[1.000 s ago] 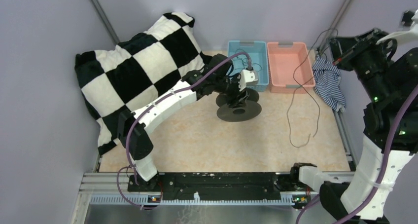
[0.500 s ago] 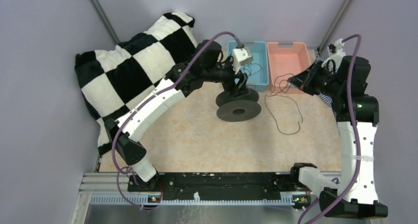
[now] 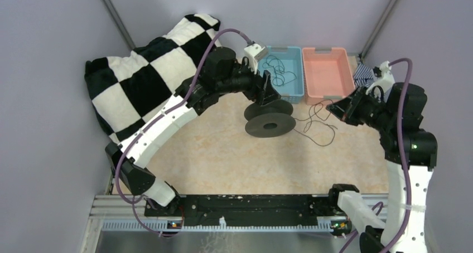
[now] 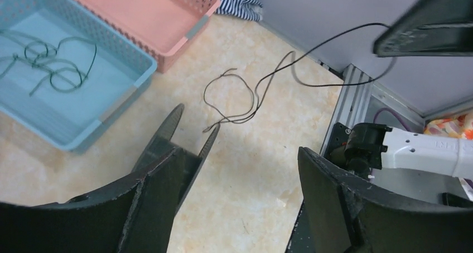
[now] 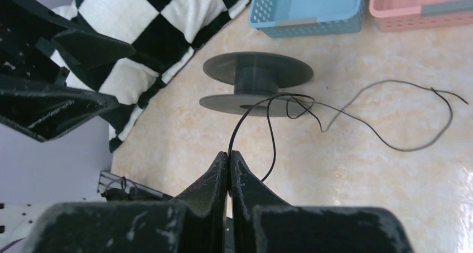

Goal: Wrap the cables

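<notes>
A dark round spool (image 3: 270,119) stands on its rims on the beige table, in front of the blue basket. My left gripper (image 3: 266,92) hovers open just behind and above it, empty (image 4: 240,158); the spool's edge (image 4: 170,130) shows by its left finger. My right gripper (image 3: 336,109) is shut on a thin black cable (image 5: 268,130), pinched at the fingertips (image 5: 228,154). This cable loops past the spool (image 5: 259,69) and trails over the table (image 3: 315,127). More thin cables (image 3: 281,74) lie tangled in the blue basket.
A black-and-white checked pillow (image 3: 150,74) fills the back left. A blue basket (image 3: 297,88) and a pink basket (image 3: 329,69) stand side by side at the back. Striped cloth (image 3: 362,72) lies in the far right corner. A metal rail (image 3: 251,205) runs along the near edge.
My right arm swung in from the far right and lowered toward the spool, dragging the cable with it. The left gripper pulled back up off the spool and opened wider.
</notes>
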Tool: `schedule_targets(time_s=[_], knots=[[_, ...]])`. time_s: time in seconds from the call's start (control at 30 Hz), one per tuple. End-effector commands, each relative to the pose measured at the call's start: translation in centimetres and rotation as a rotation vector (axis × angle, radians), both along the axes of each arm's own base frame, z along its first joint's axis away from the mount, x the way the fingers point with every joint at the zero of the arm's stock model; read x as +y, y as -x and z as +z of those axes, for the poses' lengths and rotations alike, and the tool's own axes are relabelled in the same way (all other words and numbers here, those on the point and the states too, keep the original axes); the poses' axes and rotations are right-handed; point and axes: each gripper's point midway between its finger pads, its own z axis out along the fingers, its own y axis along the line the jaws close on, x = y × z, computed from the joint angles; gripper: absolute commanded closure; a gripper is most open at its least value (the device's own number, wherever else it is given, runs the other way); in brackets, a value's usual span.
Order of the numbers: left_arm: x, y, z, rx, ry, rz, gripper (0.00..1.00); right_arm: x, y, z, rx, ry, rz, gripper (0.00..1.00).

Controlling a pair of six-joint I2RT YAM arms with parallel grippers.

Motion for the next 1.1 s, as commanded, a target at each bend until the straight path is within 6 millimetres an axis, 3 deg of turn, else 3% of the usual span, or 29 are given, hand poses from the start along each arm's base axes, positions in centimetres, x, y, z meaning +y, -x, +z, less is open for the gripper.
schedule_targets(time_s=[0.0,0.1,0.2,0.33,0.43,0.57,0.67,0.7,0.73,0.77,0.8,0.87,0.93,1.0,1.07], knots=[[2.4,-0.5,-0.5,0.052,0.022,0.148,0.19,-2.1,2.7,-1.8,0.051,0.114,-0.093,1.0],[4.2,-1.2,-4.9,0.153,-0.039,0.233,0.2,-5.7,3.4,-3.3,0.126,0.213,-0.289,1.0],[4.9,-0.3,-7.5,0.196,-0.065,0.226,0.21,-9.3,3.5,-2.7,0.119,0.279,-0.505,1.0],[5.1,0.7,-8.1,0.2,-0.054,0.198,0.2,-11.4,1.5,-1.8,0.101,0.299,-0.63,1.0],[5.5,0.2,-7.6,0.2,-0.048,0.213,0.2,-11.6,-0.1,-1.6,0.065,0.309,-0.625,1.0],[6.1,-0.4,-6.1,0.162,-0.011,0.227,0.19,-9.0,-2.1,-6.2,0.141,0.271,-0.467,1.0],[6.4,-1.1,-5.5,0.166,0.006,0.238,0.19,-6.3,-2.4,-12.2,0.239,0.182,-0.35,1.0],[6.5,-1.2,-5.4,0.165,0.006,0.241,0.19,-5.6,-2.1,-14.4,0.284,0.167,-0.316,0.93],[6.5,-1.4,-5.3,0.163,0.007,0.243,0.18,-5.3,-1.6,-16.4,0.338,0.165,-0.297,0.74],[6.5,-1.6,-5.3,0.16,0.007,0.247,0.18,-5.3,-1.1,-17.8,0.382,0.177,-0.29,0.61],[6.5,-1.6,-5.2,0.155,0.008,0.247,0.18,-5.6,-0.6,-18.6,0.41,0.199,-0.293,0.57],[6.4,-1.8,-4.9,0.139,0.012,0.243,0.18,-6.9,-0.5,-17.7,0.399,0.253,-0.345,0.46],[6.4,-2.1,-4.8,0.121,0.007,0.247,0.18,-8.4,-1.3,-15.7,0.347,0.31,-0.407,0.38],[6.5,-2.4,-4.8,0.104,-0.002,0.251,0.18,-9.6,-2.8,-14.2,0.312,0.348,-0.457,0.39],[6.5,-2.8,-4.7,0.086,-0.013,0.257,0.18,-10.2,-4.6,-14.3,0.309,0.369,-0.476,0.42]])
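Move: The right hand holds the cable; the bare table it is taken to lies about 8 cm right of it, 2 cm back and 35 cm below. From this hand the spool stands 15 cm left and 7 cm ahead, 26 cm lower, the salmon box 26 cm ahead and 13 cm right. The spool is roughly 28 cm below the left hand, 2 cm ahead and 2 cm right; the blue box 20 cm ahead, 9 cm right. The right fingers let go of the cable low over the table, after the hand swings some 10 cm right, away from the spool, turning clockwise, then drops sharply about 17 cm with the fingertips tipping down. It rises slightly at the end. The open left hand sinks about 12 cm while drifting 7 cm left of the spool, then climbs back 4 cm. ##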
